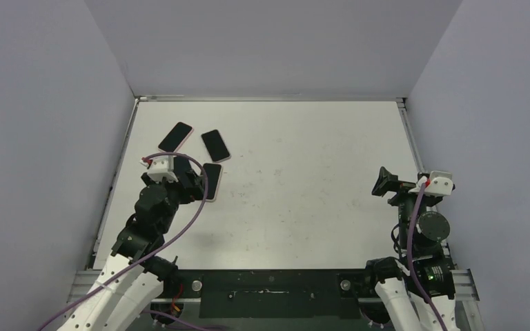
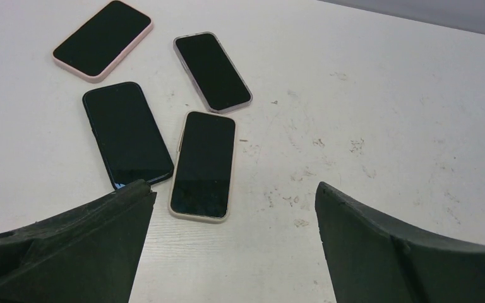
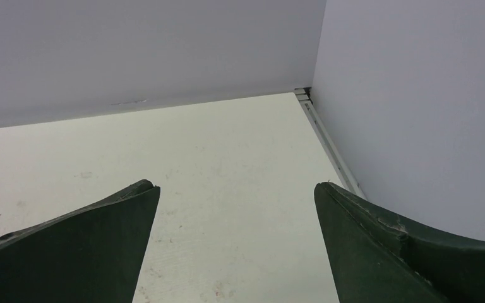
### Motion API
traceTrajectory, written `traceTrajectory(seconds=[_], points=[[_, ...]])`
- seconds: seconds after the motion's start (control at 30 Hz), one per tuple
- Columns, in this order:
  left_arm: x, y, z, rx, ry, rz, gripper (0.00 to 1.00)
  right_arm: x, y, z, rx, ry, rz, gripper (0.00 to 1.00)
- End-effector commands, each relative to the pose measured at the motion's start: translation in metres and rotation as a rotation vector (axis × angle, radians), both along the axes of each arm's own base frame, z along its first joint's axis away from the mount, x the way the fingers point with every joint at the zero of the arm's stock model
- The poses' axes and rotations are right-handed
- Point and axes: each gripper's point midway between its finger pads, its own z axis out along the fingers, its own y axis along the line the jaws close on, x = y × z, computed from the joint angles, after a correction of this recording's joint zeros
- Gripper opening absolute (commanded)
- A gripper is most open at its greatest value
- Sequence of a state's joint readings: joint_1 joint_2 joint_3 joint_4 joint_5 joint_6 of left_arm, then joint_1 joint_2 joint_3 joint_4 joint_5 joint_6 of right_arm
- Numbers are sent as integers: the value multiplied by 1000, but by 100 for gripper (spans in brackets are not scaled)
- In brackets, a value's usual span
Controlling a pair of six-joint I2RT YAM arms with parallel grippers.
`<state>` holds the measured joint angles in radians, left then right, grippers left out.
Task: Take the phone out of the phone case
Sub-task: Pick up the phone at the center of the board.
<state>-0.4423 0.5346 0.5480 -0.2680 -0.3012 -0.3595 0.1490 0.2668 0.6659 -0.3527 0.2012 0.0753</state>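
Note:
Several phones in cases lie face up at the table's far left. In the left wrist view they are a pink-cased phone (image 2: 103, 40), a lilac-cased phone (image 2: 212, 71), a dark-blue-cased phone (image 2: 127, 133) and a beige-cased phone (image 2: 203, 165). My left gripper (image 2: 233, 184) hovers open just short of the beige one, touching nothing. From above, the left gripper (image 1: 194, 181) covers the dark-blue phone and part of the beige phone (image 1: 213, 181). My right gripper (image 1: 385, 183) is open and empty at the right side, far from the phones.
The white table (image 1: 303, 179) is boxed in by grey walls on three sides. A metal rail (image 3: 328, 142) runs along its right edge, close to the right gripper (image 3: 235, 185). A purple cable (image 1: 193, 214) loops beside the left arm.

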Motion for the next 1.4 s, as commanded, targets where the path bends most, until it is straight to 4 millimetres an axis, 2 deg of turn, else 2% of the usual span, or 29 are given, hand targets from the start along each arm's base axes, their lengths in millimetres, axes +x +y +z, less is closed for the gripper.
traceTrajectory(seconds=[0.0, 0.2, 0.4, 0.67, 0.83, 1.03, 1.17, 1.37], points=[[6, 4, 18, -18, -38, 38, 97, -9, -3, 22, 25, -95, -10, 100], [13, 0, 7, 1, 8, 36, 97, -15, -4, 26, 46, -110, -12, 100], [17, 3, -38, 60, 212, 88, 97, -14, -3, 26, 119, -75, -21, 100], [14, -5, -86, 69, 482, 75, 97, 16, 25, -12, 205, 35, 87, 100], [13, 9, -117, 28, 609, 77, 97, 26, 46, -30, 258, 36, 184, 100], [29, 0, -127, -24, 611, 1, 97, 27, 46, -32, 230, 31, 191, 100], [34, -16, -146, -33, 681, -75, 97, 28, 46, -36, 230, 29, 190, 100], [50, -12, -170, 82, 763, -84, 97, 28, 46, -37, 226, 29, 191, 100]])
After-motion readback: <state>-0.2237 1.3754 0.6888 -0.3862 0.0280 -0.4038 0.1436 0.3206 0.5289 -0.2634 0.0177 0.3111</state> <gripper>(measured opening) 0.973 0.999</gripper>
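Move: Lying about 12 cm ahead of the left hand, some 4 cm to its right and 21 cm below is the cream-edged phone, the one it heads for. The black-cased phone lies 17 cm ahead and 7 cm left of that hand, the grey-edged one 27 cm ahead and 4 cm right, the pink-edged one 32 cm ahead and 14 cm left. From the right hand the cream-edged phone is roughly 15 cm ahead, 60 cm left and 30 cm below. Sinking some 18 cm almost straight down, the left hand tips its open fingers nearly 50 degrees further downward, sways about 2 cm left and back, and comes in low at the near end of the cream-edged phone. The right hand, still open, rises slightly, then drops about 6 cm while drifting 4 cm left and a little forward, rolling left side up. ##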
